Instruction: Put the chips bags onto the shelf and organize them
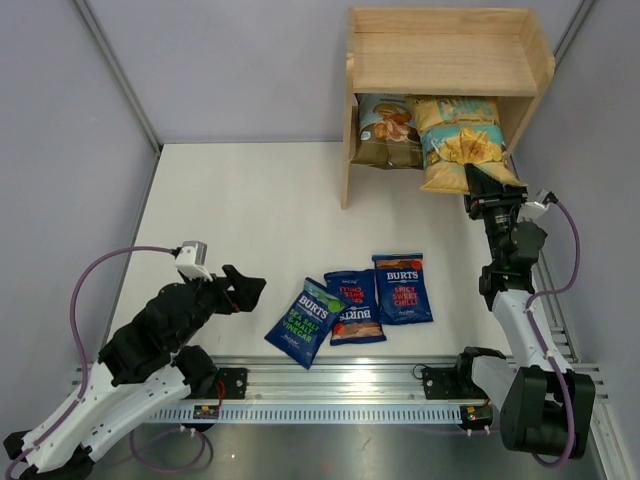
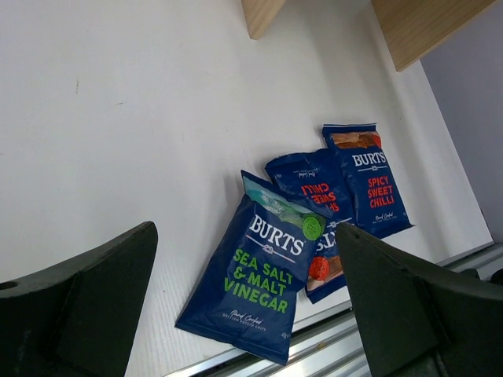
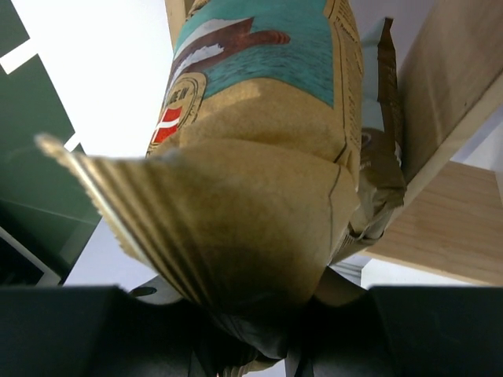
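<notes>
The wooden shelf [image 1: 450, 60] stands at the back right. On its lower tier the light-blue-and-olive bag [image 1: 385, 130] sits at the left. The tan-and-teal chips bag [image 1: 455, 145] leans out beside it, its bottom end clamped in my right gripper [image 1: 482, 185]; the bag fills the right wrist view [image 3: 259, 196]. Three dark-blue BURTS bags lie on the table: sea salt [image 1: 305, 320], the middle one [image 1: 355, 305], spicy sweet chilli [image 1: 402, 288]. They also show in the left wrist view [image 2: 267, 275]. My left gripper [image 1: 245, 290] is open and empty, left of them.
The shelf's top tier [image 1: 440, 45] holds nothing. A metal rail [image 1: 330, 385] runs along the table's near edge. Grey walls close in the left, back and right. The white table [image 1: 240, 210] lies bare between the left arm and the shelf.
</notes>
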### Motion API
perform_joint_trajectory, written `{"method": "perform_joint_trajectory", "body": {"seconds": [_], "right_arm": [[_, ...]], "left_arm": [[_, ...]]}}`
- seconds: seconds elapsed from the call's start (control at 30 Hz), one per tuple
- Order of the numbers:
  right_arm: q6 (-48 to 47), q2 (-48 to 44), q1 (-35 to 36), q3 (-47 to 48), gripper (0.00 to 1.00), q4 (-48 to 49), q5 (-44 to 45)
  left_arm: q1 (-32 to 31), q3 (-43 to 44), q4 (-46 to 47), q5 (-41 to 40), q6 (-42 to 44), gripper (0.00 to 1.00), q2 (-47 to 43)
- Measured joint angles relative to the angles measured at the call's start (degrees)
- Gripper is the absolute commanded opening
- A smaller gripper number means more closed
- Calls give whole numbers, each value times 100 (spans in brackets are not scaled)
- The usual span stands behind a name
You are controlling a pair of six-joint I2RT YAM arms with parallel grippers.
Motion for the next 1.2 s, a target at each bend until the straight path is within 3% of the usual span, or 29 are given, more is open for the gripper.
{"method": "perform_joint_trajectory", "body": {"seconds": [0.43,0.93,1.2], "right_arm": [[-81,1473,-306,876,19,315,24],[-337,3213,-343,2085,17,999,-4],[-417,3637,-343,2149,17,1261,11]], "left_arm": [[0,1362,-745,459,776,99,116],[0,1071,-739,535,1196,99,-706],[0,1016,-739,535,1202,99,-890]]}}
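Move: The yellow chips bag is still pinched by its lower edge in the right hand. Its place, the right half of the shelf's lower compartment, lies about 20 cm ahead, 4 cm right and roughly level. The blue-brown chips bag stands some 15 cm ahead and 16 cm left; the shelf's right side panel is about 16 cm ahead and 14 cm right. From the left hand that place is some 38 cm ahead, 48 cm right and 14 cm above. The yellow chips bag is carried into the shelf's lower compartment, past the blue-brown bag, by the right hand travelling about 14 cm forward and some 5 cm right, then sinking 2 cm at the end, fingers keeping their pinch on the bag's lower edge. The empty left hand stays open, rises about 6 cm and draws back and left. ##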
